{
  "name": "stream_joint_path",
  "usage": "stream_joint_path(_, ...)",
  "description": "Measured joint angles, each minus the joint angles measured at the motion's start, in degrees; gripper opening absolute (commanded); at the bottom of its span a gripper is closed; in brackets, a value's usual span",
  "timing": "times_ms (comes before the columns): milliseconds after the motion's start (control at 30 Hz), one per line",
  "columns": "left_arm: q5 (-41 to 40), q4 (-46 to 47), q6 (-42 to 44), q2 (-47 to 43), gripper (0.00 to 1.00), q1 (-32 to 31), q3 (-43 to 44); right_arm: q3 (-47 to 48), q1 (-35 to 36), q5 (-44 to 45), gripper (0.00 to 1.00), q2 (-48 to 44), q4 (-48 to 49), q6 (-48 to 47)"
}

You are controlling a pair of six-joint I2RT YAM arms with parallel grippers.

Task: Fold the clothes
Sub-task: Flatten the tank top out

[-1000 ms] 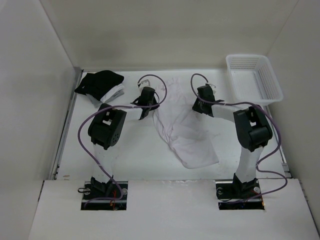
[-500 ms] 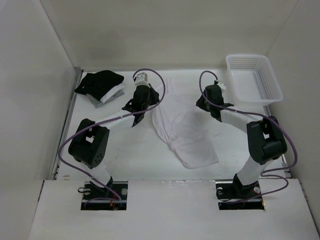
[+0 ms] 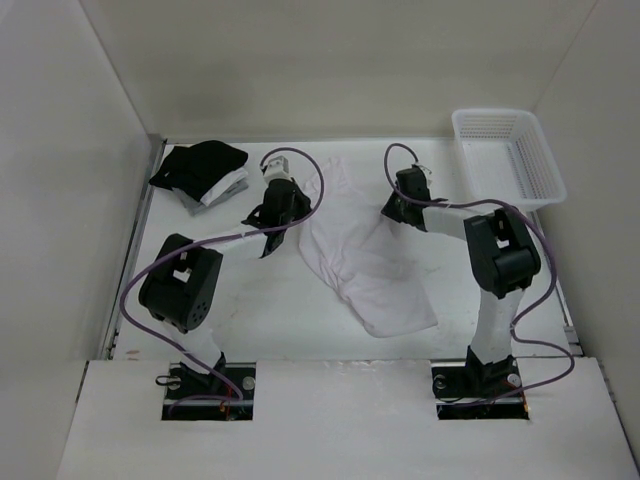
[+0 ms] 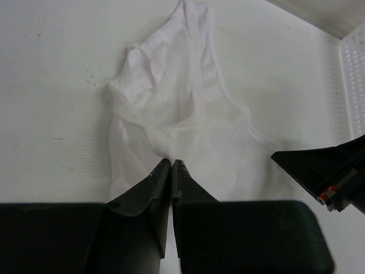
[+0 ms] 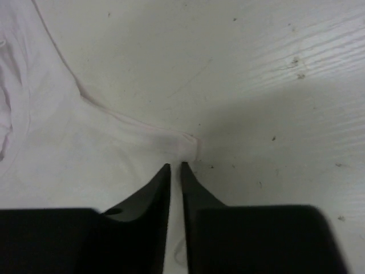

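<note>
The clothes are one thin white sleeveless top [image 3: 365,260] lying crumpled across the middle of the table, straps toward the back. My left gripper [image 3: 298,213] is at its left edge. In the left wrist view that gripper [image 4: 171,161] is shut, with a fold of the top [image 4: 182,108] pinched at its tips. My right gripper [image 3: 389,214] is at the top's right edge. In the right wrist view its tips [image 5: 175,165] stand a narrow gap apart, right at a hemmed corner of the top [image 5: 188,145]. Whether any fabric is caught there does not show.
A folded black-and-white garment pile [image 3: 205,172] lies at the back left. A white plastic basket [image 3: 510,155] stands at the back right, its wall also showing in the left wrist view [image 4: 355,74]. White walls enclose the table on three sides.
The left gripper has shut on the top's left edge and drawn slightly nearer. The right gripper swung out to the right, came back to the top's right edge, and its jaws narrowed.
</note>
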Motion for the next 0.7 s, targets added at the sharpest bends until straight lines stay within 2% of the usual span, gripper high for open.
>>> stream_joint_path(33, 0.1, 0.0, -0.1, 0.1, 0.03, 0.1, 0.0, 0.5, 0.0, -0.7, 0.03, 0.5, -0.1, 0.2)
stream_joint_path(67, 0.1, 0.0, -0.3, 0.1, 0.03, 0.1, 0.0, 0.8, 0.0, -1.1, 0.0, 0.9, -0.2, 0.4)
stream_joint_path(167, 0.3, -0.1, -0.5, -0.2, 0.03, 0.2, 0.0, 0.0, 0.0, -1.6, 0.0, 0.2, 0.4, 0.9)
stream_joint_path(267, 0.3, -0.9, -0.7, -3.4, 0.02, 0.2, -1.5, -5.1, 0.3, -0.6, 0.0, -5.8, 1.7, -0.2)
stream_joint_path(433, -1.6, -6.0, 0.2, -21.4, 0.02, -0.7, -4.2, -13.8, 5.4, 2.5, 0.0, -30.7, 0.1, -4.7)
stream_joint_path(600, -6.9, -8.9, 3.2, -44.2, 0.03, -5.3, -3.1, -13.9, 14.8, 6.0, 0.0, -55.7, -0.4, -8.7)
stream_joint_path(700, -10.3, -10.8, 5.7, -51.6, 0.03, -9.3, -0.3, -12.8, 19.3, 8.9, 0.01, -64.6, -2.9, -10.5)
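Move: The left hand already grips the tank top's left edge; the garment's middle lies some 15 cm to its right, about 4 cm nearer the base and 9 cm lower. The pile of clothes sits roughly 29 cm left and 16 cm farther out. The right hand is low at the garment's right edge, the middle about 6 cm to its left and 7 cm back; the basket stands some 34 cm to its right and 12 cm farther out. Up and back sweep both hands, together and gathering speed, once the right fingers have shut the last of their gap on the tank top's right edge. Each climbs 30-odd cm and draws back nearly 20 cm from the table's far side, fingertips tipping up some 40 degrees; the left keeps its pinch and also drifts left, widening the span between them. ##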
